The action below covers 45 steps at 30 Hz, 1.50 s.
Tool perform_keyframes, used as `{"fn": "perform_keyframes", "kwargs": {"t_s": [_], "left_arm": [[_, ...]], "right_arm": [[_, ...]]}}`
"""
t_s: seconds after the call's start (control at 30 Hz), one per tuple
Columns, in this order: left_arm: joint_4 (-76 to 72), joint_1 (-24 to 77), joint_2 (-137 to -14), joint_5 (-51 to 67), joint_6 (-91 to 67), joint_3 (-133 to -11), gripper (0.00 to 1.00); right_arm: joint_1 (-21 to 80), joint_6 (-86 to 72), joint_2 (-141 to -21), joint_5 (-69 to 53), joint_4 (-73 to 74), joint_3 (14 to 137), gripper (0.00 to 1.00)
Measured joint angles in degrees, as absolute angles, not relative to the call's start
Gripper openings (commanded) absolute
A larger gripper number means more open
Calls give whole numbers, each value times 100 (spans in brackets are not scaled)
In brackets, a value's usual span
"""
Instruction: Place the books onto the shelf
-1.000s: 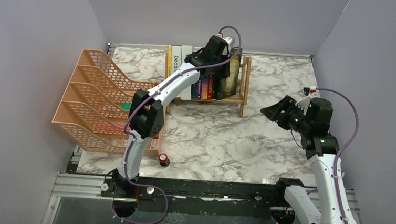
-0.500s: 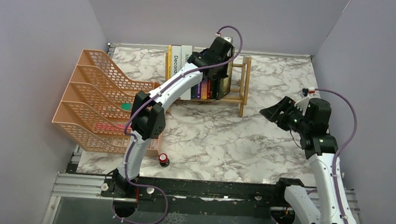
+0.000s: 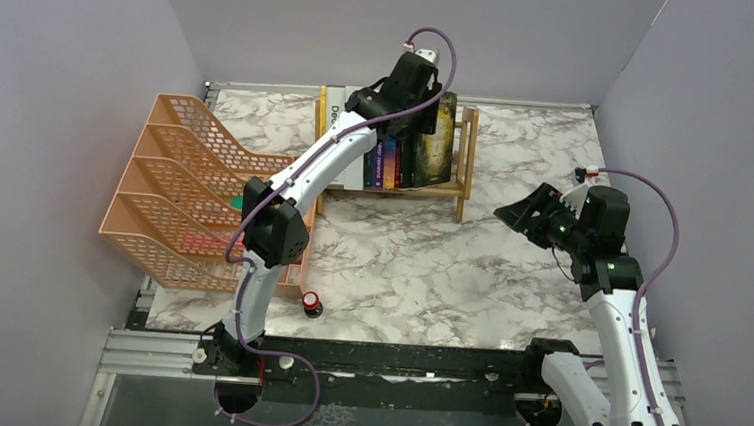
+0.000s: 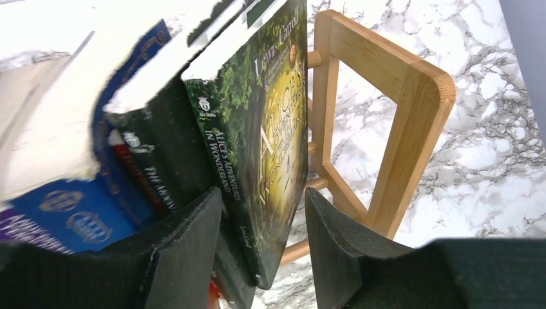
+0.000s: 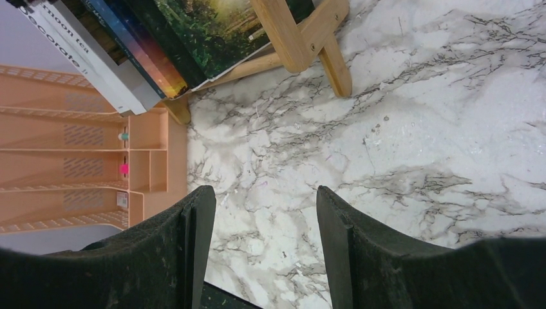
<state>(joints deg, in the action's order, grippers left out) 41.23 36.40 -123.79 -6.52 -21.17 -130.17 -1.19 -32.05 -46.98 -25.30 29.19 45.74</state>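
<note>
The shelf [image 3: 467,157] stands at the back of the table with several books [image 3: 388,164] upright in it, the white "Decorate" one at its left end. The dark green and gold book [image 3: 442,137] stands rightmost, beside the end frame [image 4: 412,116]. My left gripper [image 3: 413,93] hovers over it, open. In the left wrist view its fingertips [image 4: 263,196] straddle the lower part of that green book [image 4: 264,129] with gaps on both sides; a blue book [image 4: 64,215] is to the left. My right gripper [image 3: 515,213] hangs open and empty over the marble [image 5: 264,193].
An orange mesh tiered tray [image 3: 184,190] fills the left side, also seen in the right wrist view as the orange tray [image 5: 77,167]. A small red-capped object [image 3: 312,302] lies near the front edge. Purple walls close in the back and sides.
My left gripper has opened and let go of the dark green book, which now stands in the shelf, and has lifted slightly. The right arm has barely moved.
</note>
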Motion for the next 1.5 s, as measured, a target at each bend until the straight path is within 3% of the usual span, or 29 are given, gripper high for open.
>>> {"fn": "perform_keyframes", "kwargs": {"t_s": [0.17, 0.33, 0.4, 0.43, 0.63, 0.73, 0.9, 1.13, 1.5], "left_arm": [[4191, 3588, -11979, -829, -2021, -12899, 60], [4233, 3468, -11249, -1083, -1927, -12313, 83], [4254, 3420, -10816, -1190, -1907, -11845, 97], [4233, 3411, -10556, -1256, -1900, -11533, 99], [4241, 3415, -9268, -1496, -1927, -9878, 99], [4224, 3420, -8604, -1553, -1931, -9102, 99], [4213, 3420, -7100, -1741, -1988, -8055, 99], [4320, 3420, -5433, -2259, -2040, -7896, 99], [4665, 3420, -4357, -3026, -1962, -8252, 99]], "right_arm": [[-119, -3199, -4716, -2528, 2923, 4574, 63], [-119, -3103, -4737, -2460, 3022, 4641, 67], [-119, -3030, -4740, -2399, 3065, 4729, 74], [-119, -2987, -4737, -2355, 3107, 4781, 75], [-119, -2816, -4589, -2102, 3448, 5103, 86], [-119, -2742, -4436, -1911, 3710, 5317, 99], [-119, -2681, -4244, -1437, 4226, 5843, 100], [-119, -2591, -3992, -464, 4923, 7002, 100], [-119, -2569, -3516, 384, 5070, 8082, 100]]}}
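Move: The Alice book, already on the shelf and free of the fingers, has its middle about 8 cm ahead of the left hand, 2 cm to its right and 8 cm below. Against its left face stands the dark green book, some 3 cm left of it; the shelf's right end frame is about 6 cm right of it. The orange organizer lies some 43 cm left of the left hand, 18 cm back and 20 cm lower. From the right hand, the Alice book is roughly 27 cm ahead, 15 cm left and 6 cm below. The left hand, already let go of the Alice book, first rises about 5 cm, then sweeps left and back away from the shelf towards the organizer, dipping slightly before climbing again to end some 29 cm left, 26 cm back and 18 cm up, its half-open fingers spreading wide as it tips up and turns counter-clockwise. After a short wait the empty right hand rises about 20 cm while drawing back and to the right, away from the shelf, tipping up, turning clockwise and opening fully. ##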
